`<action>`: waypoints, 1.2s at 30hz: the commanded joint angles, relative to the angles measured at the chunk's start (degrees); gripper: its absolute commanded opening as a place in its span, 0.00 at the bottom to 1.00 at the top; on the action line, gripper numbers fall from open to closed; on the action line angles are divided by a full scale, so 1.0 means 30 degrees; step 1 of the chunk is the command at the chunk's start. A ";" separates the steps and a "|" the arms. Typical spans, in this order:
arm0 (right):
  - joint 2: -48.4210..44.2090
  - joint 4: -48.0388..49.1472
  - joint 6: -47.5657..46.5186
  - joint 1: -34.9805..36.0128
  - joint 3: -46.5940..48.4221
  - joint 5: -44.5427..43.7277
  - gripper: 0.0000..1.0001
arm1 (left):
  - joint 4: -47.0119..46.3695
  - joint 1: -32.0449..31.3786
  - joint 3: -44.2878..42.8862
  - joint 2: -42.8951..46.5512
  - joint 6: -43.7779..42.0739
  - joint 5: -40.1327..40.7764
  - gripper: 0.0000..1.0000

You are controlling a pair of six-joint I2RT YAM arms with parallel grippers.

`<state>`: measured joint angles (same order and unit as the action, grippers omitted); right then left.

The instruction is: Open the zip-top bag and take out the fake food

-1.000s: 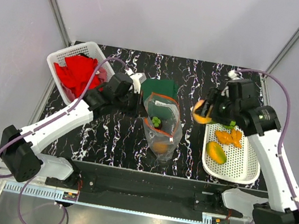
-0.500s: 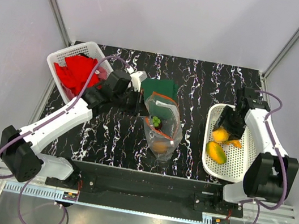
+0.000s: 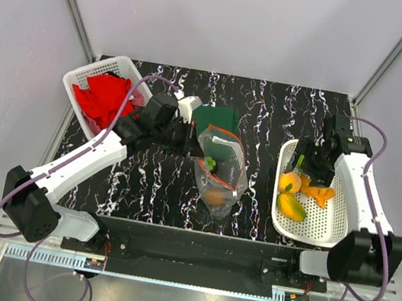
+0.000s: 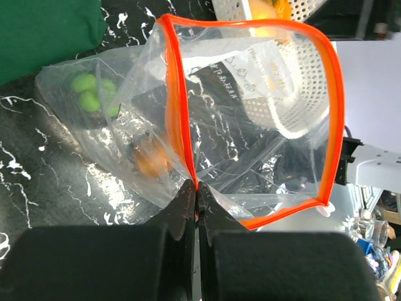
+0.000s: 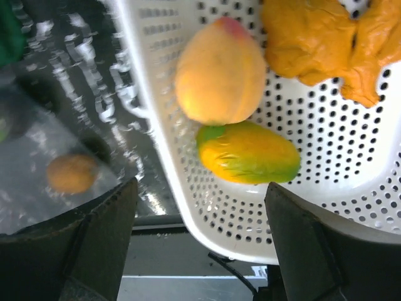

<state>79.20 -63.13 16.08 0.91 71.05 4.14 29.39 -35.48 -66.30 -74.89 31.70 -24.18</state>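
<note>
The clear zip-top bag [image 3: 220, 173] stands on the dark marble table, its mouth wide open and framed by the orange-red zip strip [image 4: 182, 106]. My left gripper [image 3: 192, 138] is shut on that strip at the bag's rim [image 4: 195, 187]. A green fruit [image 4: 93, 94] and a round orange fruit [image 4: 150, 160] lie inside the bag. My right gripper [image 3: 310, 163] is open and empty over the white tray [image 3: 330, 232]; its fingers [image 5: 94, 238] stand far apart. In the tray lie a peach-orange fruit [image 5: 219, 72], a yellow-green mango [image 5: 247, 153] and an orange carrot-like piece [image 5: 326, 44].
A white basket [image 3: 82, 76] with a red cloth [image 3: 106, 96] stands at the back left. A flat dark green cloth [image 3: 218, 117] lies just behind the bag. The left arm reaches across the table between the basket and the bag.
My right gripper carried the peach-orange fruit from beside the bag to the tray, let it go there, and now hovers open. The left gripper still holds the bag rim.
</note>
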 commanded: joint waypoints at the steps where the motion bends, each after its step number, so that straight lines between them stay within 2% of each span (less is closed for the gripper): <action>1: -0.2343 -0.1542 -0.0147 0.3284 0.3001 0.2162 0.84 | -0.1534 0.0022 -0.0429 -0.0084 0.0594 -0.0874 0.00; 8: -0.0475 -0.3008 0.2901 1.0700 0.8685 0.0820 0.64 | -0.1768 0.0022 -0.0136 0.0120 0.0946 -0.0669 0.00; 11: 0.0930 -0.3008 0.3167 1.1969 1.0708 0.0670 0.54 | -0.1914 -0.0008 -0.0048 0.0121 0.1238 -0.0669 0.00; 15: 0.3358 -0.2453 0.2903 1.3463 1.1591 0.1577 0.51 | -0.1973 -0.0096 -0.0252 0.0092 0.1502 -0.0523 0.00; 17: 0.4037 -0.1870 0.3107 1.3584 1.1243 0.1986 0.49 | -0.2031 -0.0096 -0.0427 0.0033 0.1502 -0.0494 0.00; 19: 0.4916 -0.1516 0.2934 1.3671 1.0655 0.2164 0.38 | -0.2032 -0.0096 -0.0603 0.0004 0.1531 -0.0406 0.00; 20: 0.5151 -0.1108 0.2874 1.3701 1.0451 0.2135 0.36 | -0.2090 -0.0125 -0.0604 0.0003 0.1590 -0.0376 0.00; 27: 0.6939 0.0242 0.1849 1.3701 0.7377 0.1754 0.32 | -0.2266 -0.0798 0.0010 -0.0202 0.1824 0.0092 0.00; 36: 0.6765 0.2879 0.2345 1.4023 0.3303 0.3128 0.30 | -0.2442 -0.0916 0.1124 0.0121 0.1766 0.0562 0.00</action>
<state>100.44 -59.22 22.79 41.78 83.20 10.61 24.60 -38.11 -63.44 -75.22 37.08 -23.57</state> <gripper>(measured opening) 0.294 0.012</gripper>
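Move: The green food still in the bag lies about 28 cm left of the right hand, 4 cm back and some 11 cm below; the bag's open mouth is nearer, about 24 cm left and 3 cm back. The orange food sits deeper in the bag, roughly 10 cm back of the green one and 3 cm to its right. From the left hand, which already pinches the bag's rim, the green food is some 4 cm right, 2 cm back and 16 cm below. Swing the open right gripper left from the white basket to the bag, about 23 cm across and slightly back, arching up some 16 cm first and then plunging down into the open mouth. Turn it about 35 degrees counter-clockwise on the way and narrow the fingers to roughly a third open. Keep the left fingers shut on the rim, letting that hand drift a little to the right. ##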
